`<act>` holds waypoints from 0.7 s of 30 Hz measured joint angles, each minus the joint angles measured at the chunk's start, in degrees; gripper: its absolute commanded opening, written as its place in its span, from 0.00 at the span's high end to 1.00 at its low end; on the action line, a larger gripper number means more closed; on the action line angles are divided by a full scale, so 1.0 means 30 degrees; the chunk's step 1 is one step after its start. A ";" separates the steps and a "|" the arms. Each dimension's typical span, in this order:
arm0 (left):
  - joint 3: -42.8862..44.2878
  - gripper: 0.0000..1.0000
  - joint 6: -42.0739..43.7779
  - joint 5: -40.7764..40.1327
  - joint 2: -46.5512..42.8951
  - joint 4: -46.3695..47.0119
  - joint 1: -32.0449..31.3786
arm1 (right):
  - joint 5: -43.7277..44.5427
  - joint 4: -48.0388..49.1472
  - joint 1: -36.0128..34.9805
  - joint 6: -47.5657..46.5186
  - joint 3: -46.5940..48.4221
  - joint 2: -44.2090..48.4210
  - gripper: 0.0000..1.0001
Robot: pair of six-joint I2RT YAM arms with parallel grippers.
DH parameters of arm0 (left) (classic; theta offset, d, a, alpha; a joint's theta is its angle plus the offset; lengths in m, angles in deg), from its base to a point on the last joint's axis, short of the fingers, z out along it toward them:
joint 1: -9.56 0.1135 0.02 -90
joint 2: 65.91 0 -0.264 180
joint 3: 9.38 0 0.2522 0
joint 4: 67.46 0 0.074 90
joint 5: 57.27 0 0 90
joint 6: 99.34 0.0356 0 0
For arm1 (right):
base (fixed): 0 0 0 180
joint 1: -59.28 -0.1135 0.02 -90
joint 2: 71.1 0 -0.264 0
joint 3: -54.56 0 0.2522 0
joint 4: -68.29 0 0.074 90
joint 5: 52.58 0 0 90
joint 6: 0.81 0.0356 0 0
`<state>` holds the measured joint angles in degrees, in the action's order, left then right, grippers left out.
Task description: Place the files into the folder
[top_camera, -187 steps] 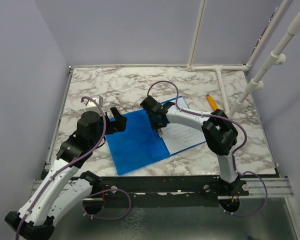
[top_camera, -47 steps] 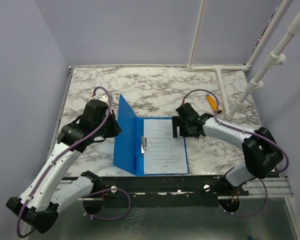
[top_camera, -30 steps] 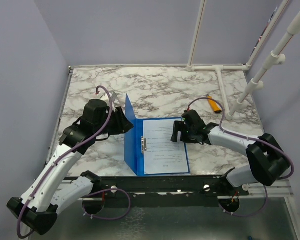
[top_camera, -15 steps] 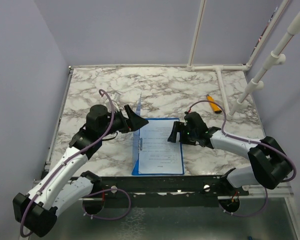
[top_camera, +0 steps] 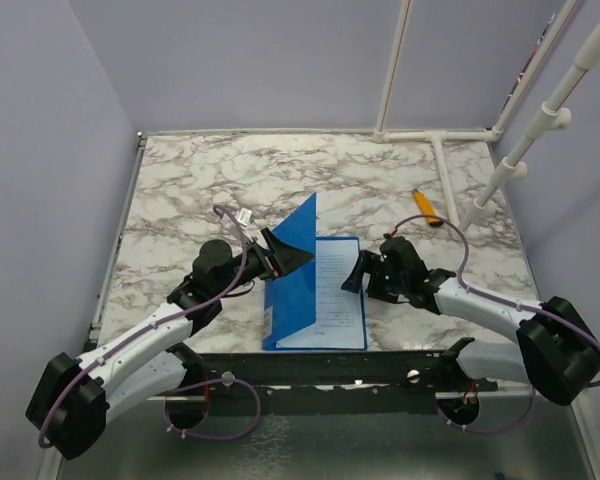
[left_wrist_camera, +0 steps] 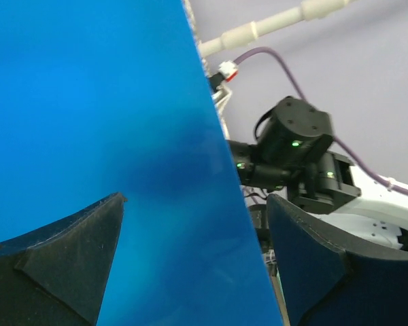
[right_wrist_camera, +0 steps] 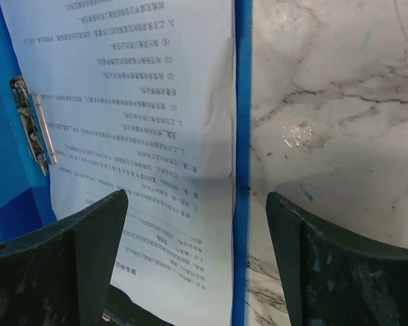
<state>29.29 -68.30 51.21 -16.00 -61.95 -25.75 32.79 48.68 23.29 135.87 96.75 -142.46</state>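
The blue folder point(top_camera: 292, 285) lies near the table's front edge. Its cover stands tilted, leaning right over the files point(top_camera: 340, 285), white printed sheets on the folder's lower half. My left gripper point(top_camera: 288, 255) is open right behind the cover. In the left wrist view the cover's blue outer face point(left_wrist_camera: 95, 136) fills the space ahead of that gripper point(left_wrist_camera: 194, 265). My right gripper point(top_camera: 358, 272) hovers open over the sheets' right side. The right wrist view shows the files point(right_wrist_camera: 136, 122), the folder's blue rim point(right_wrist_camera: 243, 136) and its metal clip point(right_wrist_camera: 30, 125) above the gripper point(right_wrist_camera: 197, 265).
An orange pen point(top_camera: 425, 207) lies on the marble table point(top_camera: 210, 180) at the back right. White pipes run along the back edge point(top_camera: 280, 131) and stand at the right point(top_camera: 500, 180). A black rail point(top_camera: 330, 365) borders the table's front.
My left gripper has moved right and lower behind the cover. The cover has swung from upright to leaning right over the files. My right gripper has slid slightly right.
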 measured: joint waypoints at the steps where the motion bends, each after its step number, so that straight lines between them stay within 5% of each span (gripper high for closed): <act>1: -0.0240 0.13 -0.0109 -0.0306 0.0474 0.0423 -0.0408 | 0.0117 -0.0102 0.0000 0.0175 -0.0189 0.0321 0.12; 21: -0.0393 0.14 0.0022 -0.4998 1.0652 0.2965 -0.4065 | 0.6557 -0.8983 0.0000 0.2404 -0.0022 1.0163 0.13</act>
<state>28.11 -68.23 36.21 15.95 -53.06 -37.95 52.46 21.74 23.29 143.08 96.68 -111.97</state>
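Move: From the left hand, the leaning folder cover's middle lies about 10 cm below, some 4 cm left and 3 cm back; its free edge stands close by the fingers. The white files are about 4 cm right, 3 cm back and 20 cm down. From the right hand, low over the folder's right edge, the files' middle is some 11 cm left, 3 cm back and 3 cm down, the cover's middle 19 cm left, 3 cm back and 7 cm up. Swinging the folder cover over to the right and down onto the files, the open left hand sinks about 16 cm with a 4 cm drift right, its fingers tipping further down as they bear on the cover. Meanwhile the right hand, still open, clears the folder's right edge: it slides right some 8 cm, turning clockwise, then also rises 6 cm. ##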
